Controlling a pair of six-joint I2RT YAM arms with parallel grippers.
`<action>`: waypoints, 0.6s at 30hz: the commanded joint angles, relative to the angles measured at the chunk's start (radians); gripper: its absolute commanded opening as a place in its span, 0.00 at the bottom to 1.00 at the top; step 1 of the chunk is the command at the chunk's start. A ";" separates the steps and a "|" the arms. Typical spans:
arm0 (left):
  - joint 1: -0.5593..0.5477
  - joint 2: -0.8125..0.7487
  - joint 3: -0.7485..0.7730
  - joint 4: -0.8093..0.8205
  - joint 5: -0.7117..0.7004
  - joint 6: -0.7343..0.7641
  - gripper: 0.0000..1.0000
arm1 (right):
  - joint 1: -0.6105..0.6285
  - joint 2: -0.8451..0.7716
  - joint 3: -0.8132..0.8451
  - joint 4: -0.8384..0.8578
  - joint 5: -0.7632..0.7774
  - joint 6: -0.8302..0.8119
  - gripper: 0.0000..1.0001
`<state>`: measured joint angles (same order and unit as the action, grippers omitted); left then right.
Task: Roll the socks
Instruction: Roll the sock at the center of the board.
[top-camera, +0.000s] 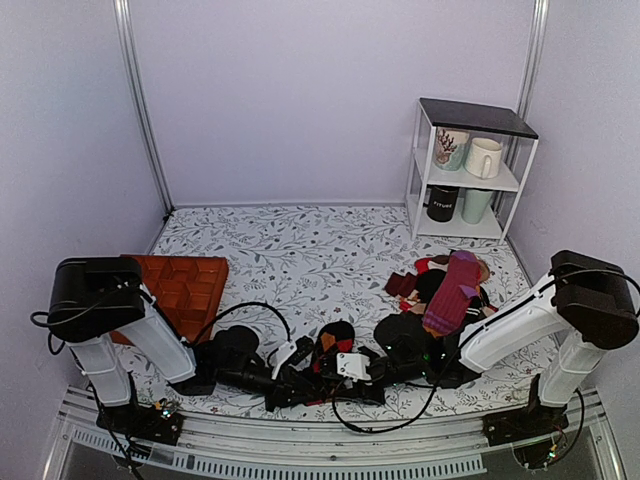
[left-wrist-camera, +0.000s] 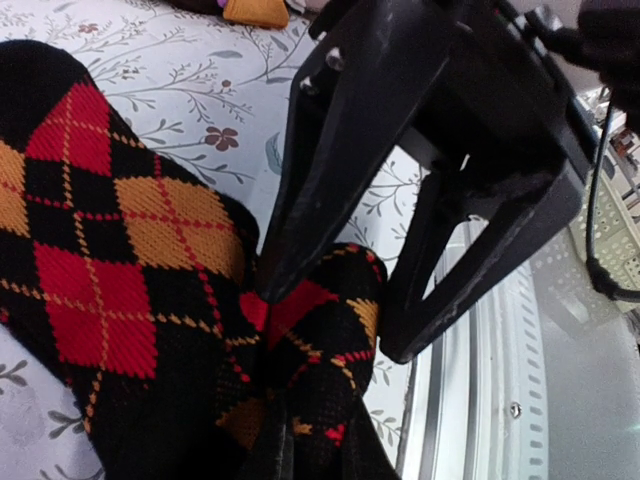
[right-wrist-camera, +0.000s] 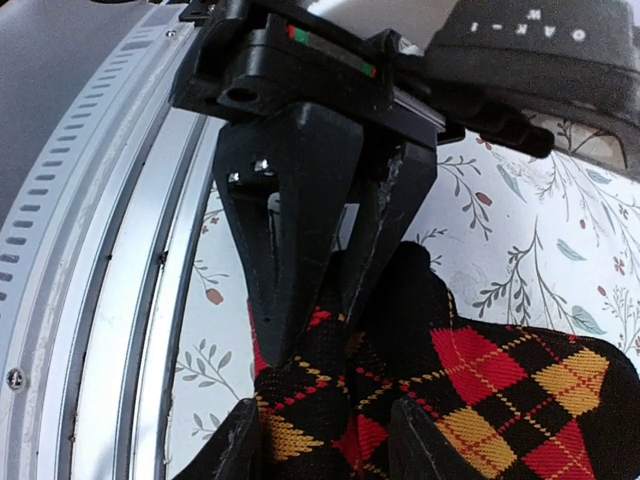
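The socks (left-wrist-camera: 120, 260) are black knit with red and orange diamonds and lie near the table's front edge (top-camera: 335, 340). In the left wrist view, my left gripper (left-wrist-camera: 312, 445) is shut on a bunched fold of the socks at the bottom of the frame. My right gripper (right-wrist-camera: 328, 440) faces it with its jaws apart, one finger (right-wrist-camera: 235, 445) on each side of the same fold. From the left wrist camera, the right gripper (left-wrist-camera: 335, 320) straddles the fold, one fingertip (left-wrist-camera: 275, 285) touching the knit. In the right wrist view, the left gripper (right-wrist-camera: 322, 300) pinches the socks.
A pile of other socks, with a purple one (top-camera: 455, 290) on top, lies at the right. An orange-brown tray (top-camera: 185, 285) sits at the left. A white shelf with mugs (top-camera: 470, 170) stands at the back right. The metal rail (right-wrist-camera: 110, 300) runs close beside both grippers.
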<state>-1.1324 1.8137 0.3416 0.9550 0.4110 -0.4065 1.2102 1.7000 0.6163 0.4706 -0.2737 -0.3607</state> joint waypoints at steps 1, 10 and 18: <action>0.000 0.073 -0.060 -0.304 0.026 -0.018 0.00 | 0.013 0.033 0.012 -0.032 0.019 0.004 0.45; 0.009 0.066 -0.054 -0.306 0.021 -0.010 0.00 | 0.025 0.104 0.051 -0.139 0.027 0.070 0.30; 0.015 -0.088 -0.041 -0.326 -0.065 0.078 0.14 | 0.012 0.088 0.072 -0.223 -0.013 0.183 0.04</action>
<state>-1.1183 1.7699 0.3382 0.8997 0.4065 -0.3981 1.2259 1.7596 0.6743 0.3801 -0.2638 -0.2626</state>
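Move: The right hand hovers open over the sock's rolled end, its middle about 3 cm below and 2 cm to the left; the sock's flat part lies some 7 cm ahead, 1 cm left and 4 cm down, and the sock pile about 22 cm ahead and 22 cm right. The left hand already pinches that rolled end, its middle about 3 cm to this hand's right. The right hand sinks about 2 cm and closes its fingers on the sock's roll; the left keeps its pinch. ##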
